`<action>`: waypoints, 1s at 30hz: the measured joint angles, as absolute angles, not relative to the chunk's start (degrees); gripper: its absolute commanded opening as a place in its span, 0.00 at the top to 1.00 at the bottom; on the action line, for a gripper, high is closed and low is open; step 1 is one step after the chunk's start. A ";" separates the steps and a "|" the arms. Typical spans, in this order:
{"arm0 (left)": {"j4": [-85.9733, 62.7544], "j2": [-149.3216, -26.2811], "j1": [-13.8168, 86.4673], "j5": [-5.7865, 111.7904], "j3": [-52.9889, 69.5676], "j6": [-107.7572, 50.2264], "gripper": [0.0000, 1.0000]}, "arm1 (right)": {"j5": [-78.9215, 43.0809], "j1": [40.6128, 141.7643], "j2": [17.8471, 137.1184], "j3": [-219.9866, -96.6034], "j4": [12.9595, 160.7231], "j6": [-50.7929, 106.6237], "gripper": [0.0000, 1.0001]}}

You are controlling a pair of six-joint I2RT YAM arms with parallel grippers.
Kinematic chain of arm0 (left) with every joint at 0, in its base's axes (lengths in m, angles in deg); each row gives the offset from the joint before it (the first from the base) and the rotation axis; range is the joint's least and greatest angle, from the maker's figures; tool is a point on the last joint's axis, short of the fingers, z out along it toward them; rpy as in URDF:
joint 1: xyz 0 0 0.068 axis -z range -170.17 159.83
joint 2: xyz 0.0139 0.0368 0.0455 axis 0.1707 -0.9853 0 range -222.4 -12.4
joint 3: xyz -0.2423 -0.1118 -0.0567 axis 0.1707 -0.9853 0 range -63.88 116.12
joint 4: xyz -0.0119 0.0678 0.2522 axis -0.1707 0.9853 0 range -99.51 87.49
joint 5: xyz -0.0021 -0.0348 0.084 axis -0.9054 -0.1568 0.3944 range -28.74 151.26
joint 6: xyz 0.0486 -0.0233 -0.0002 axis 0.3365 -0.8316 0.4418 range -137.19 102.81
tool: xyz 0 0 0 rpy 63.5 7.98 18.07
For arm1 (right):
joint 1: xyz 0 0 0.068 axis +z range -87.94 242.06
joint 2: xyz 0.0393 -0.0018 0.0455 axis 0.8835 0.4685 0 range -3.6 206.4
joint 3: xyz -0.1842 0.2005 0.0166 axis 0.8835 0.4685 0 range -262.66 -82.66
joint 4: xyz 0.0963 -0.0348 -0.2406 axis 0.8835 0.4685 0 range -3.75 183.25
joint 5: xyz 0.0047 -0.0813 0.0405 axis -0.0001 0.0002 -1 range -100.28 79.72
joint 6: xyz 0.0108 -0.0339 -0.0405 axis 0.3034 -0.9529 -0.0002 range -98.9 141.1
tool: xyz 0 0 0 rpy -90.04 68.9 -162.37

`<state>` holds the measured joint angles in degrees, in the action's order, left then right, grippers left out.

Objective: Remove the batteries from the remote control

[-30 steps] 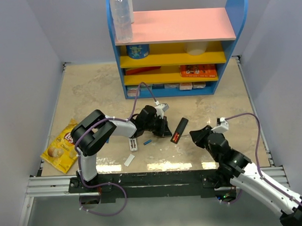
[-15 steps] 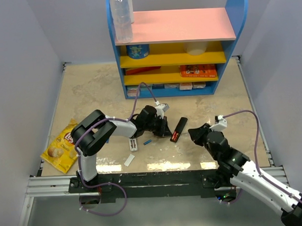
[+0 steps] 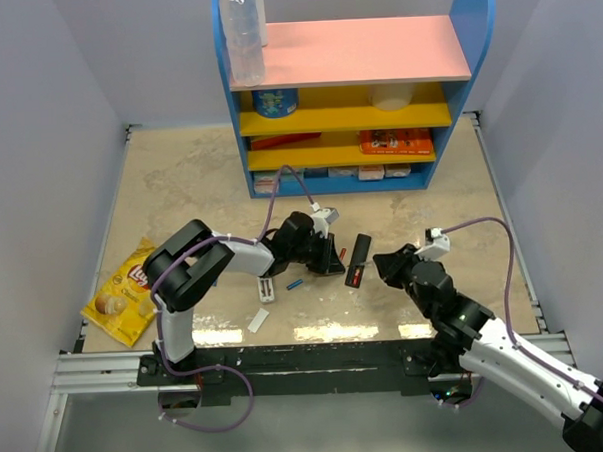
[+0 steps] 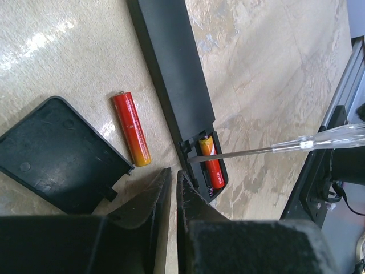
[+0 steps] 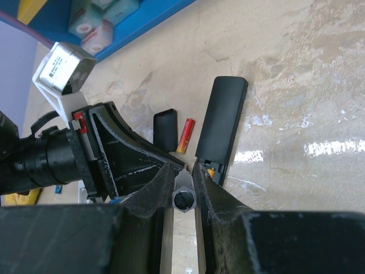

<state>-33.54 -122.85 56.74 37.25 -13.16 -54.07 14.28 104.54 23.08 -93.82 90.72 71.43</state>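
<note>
The black remote control (image 4: 174,68) lies face down with its battery bay open. One red battery (image 4: 211,166) sits in the bay; another red battery (image 4: 131,128) lies loose beside it, next to the black cover (image 4: 57,151). A blue battery (image 3: 295,283) lies further left. My left gripper (image 4: 171,171) is shut on nothing, its tips at the bay's left edge. My right gripper (image 5: 183,168) is shut on a clear-handled screwdriver (image 5: 185,198). The screwdriver's blade (image 4: 228,155) crosses the bay above the seated battery. From above, the grippers (image 3: 328,260) (image 3: 383,266) flank the remote (image 3: 358,256).
A blue shelf unit (image 3: 346,94) with a pink top stands at the back, a clear bottle (image 3: 242,33) on it. A yellow chip bag (image 3: 124,291) lies at the left. Two small white pieces (image 3: 267,290) (image 3: 258,320) lie near the front rail (image 3: 307,361).
My right gripper has barely moved, still by the remote's near end with the screwdriver. The left arm has barely shifted.
</note>
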 measured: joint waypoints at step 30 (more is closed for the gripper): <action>-27.79 -114.92 57.24 41.08 -13.07 -54.16 0.61 | 12.35 104.54 39.91 -115.13 111.28 62.01 1.00</action>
<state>-27.79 -114.92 57.24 41.08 -13.07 -54.16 12.35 104.54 39.91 -115.13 111.28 62.01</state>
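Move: The battery still seated in the remote lies about 5 cm left of the right hand, 1 cm ahead and some 9 cm below; the screwdriver held there reaches into the compartment. The remote's middle is about 4 cm beyond that battery; the loose red battery lies 5 cm ahead and 3 cm left of it, with the lid another 3 cm left. From the nearly shut left hand, low at the remote's left side, the seated battery is about 3 cm right, 1 cm back and 1 cm below. Keep the grip on the screwdriver and lift the right hand about 6 cm, drawing the tip up out of the compartment, then lower it roughly 4 cm, rolling its left side down nearly 20 degrees and tipping it forward, to bring the tip to the seated battery's right side. Meanwhile raise the left gripper 4 cm clear of the remote's left edge and part its fingers. ##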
